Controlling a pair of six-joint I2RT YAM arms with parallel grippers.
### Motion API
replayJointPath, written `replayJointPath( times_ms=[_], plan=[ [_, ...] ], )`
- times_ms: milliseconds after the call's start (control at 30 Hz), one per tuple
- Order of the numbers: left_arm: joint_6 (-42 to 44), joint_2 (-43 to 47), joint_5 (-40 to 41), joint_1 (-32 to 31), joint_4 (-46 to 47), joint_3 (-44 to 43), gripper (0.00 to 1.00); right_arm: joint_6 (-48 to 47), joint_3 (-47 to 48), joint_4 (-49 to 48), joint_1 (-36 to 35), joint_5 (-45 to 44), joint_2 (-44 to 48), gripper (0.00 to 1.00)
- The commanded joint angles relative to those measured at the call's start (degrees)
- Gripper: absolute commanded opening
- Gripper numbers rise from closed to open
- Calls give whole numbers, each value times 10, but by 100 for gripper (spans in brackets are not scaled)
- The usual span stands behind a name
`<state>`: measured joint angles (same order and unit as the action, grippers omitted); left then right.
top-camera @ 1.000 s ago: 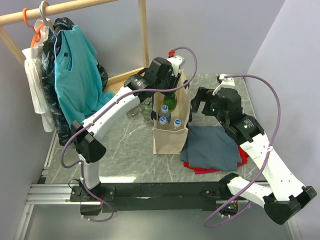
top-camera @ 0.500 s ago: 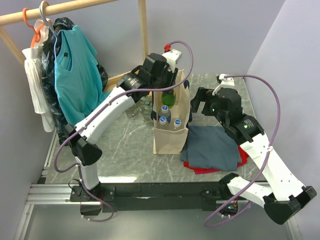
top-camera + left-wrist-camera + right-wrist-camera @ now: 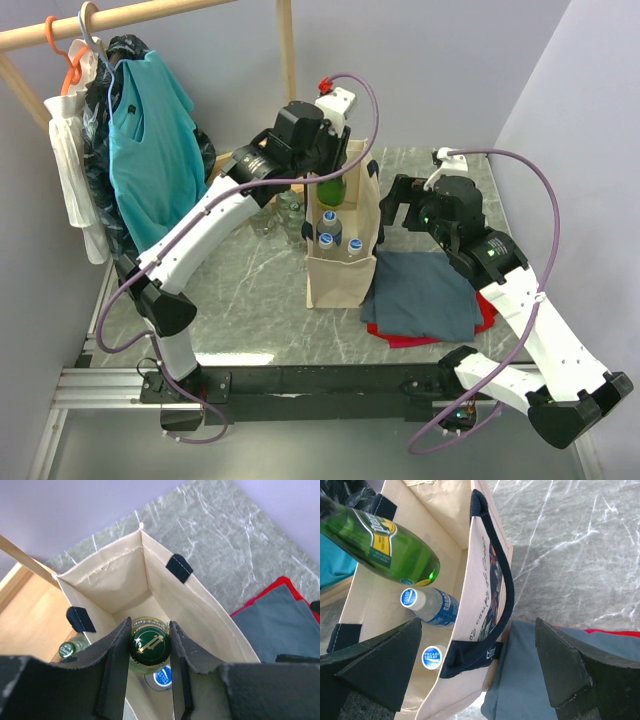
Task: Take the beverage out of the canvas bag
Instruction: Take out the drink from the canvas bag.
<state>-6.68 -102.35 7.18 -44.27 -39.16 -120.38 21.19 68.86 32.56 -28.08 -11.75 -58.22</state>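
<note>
The beige canvas bag (image 3: 343, 278) with navy handles stands on the table. My left gripper (image 3: 148, 645) is shut on the cap end of a green glass bottle (image 3: 148, 641) and holds it lifted, its lower part still over the bag's mouth (image 3: 331, 189). In the right wrist view the green bottle (image 3: 385, 545) hangs tilted above two blue-capped water bottles (image 3: 427, 604) inside the bag. My right gripper (image 3: 480, 670) is open, its jaws wide, both to the right of the bag, not touching it.
A folded grey-blue cloth (image 3: 425, 295) on a red cloth lies right of the bag. A clear bottle with a green cap (image 3: 67, 649) stands outside the bag at the left. Clothes (image 3: 150, 150) hang on a wooden rack at the back left.
My left gripper has risen, lifting the green bottle higher. The right arm has not moved.
</note>
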Motion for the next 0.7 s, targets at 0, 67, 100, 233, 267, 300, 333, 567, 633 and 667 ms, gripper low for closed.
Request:
replayJointPath(
  times_ms=[0,67,100,233,267,300,333,567,633,667],
  plan=[
    [11,75,20,0,134,-17,1,2,6,-26,5,9,2,100],
    [13,75,25,1,135,-21,1,3,6,-25,4,10,2,100],
    [14,76,26,1,138,-19,1,3,7,-25,4,11,0,100],
    [18,83,31,1,147,-18,1,3,5,-27,5,12,2,100],
    [19,85,32,1,148,-19,1,4,3,-28,4,12,2,100],
    [19,86,34,1,148,-21,1,4,2,-28,4,13,2,100],
    [21,87,35,1,148,-21,1,4,1,-28,4,15,1,100],
    [20,110,42,1,180,-1,1,6,-1,-31,4,22,-1,100],
    [20,117,41,1,182,2,1,5,1,-28,4,23,-3,100],
    [20,120,41,1,187,5,1,5,0,-28,4,23,-3,100]
  ],
)
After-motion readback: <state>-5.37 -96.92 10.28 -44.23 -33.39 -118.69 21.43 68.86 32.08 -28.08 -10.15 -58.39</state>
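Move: The left gripper already holds the green bottle by its neck over the canvas bag, whose middle is about 1 cm back, 1 cm to the right and some 23 cm below. The glass bottles already taken out stand some 14 cm to the left, 3 cm ahead and 27 cm below. A Pocari bottle still in the bag lies about 5 cm back, 2 cm left and 25 cm down. From the right gripper, the glass bottles are roughly 27 cm left, 11 cm ahead and 21 cm below. Keep the left gripper's hold on the green bottle's neck and draw it on upwards by 5 to 6 cm, away from the Pocari bottles in the canvas bag, easing about 2 cm left towards the bag's left rim and the glass bottles beyond. Let the wrist tip the fingers up by some 10 degrees as you rise, and slow towards the end. ##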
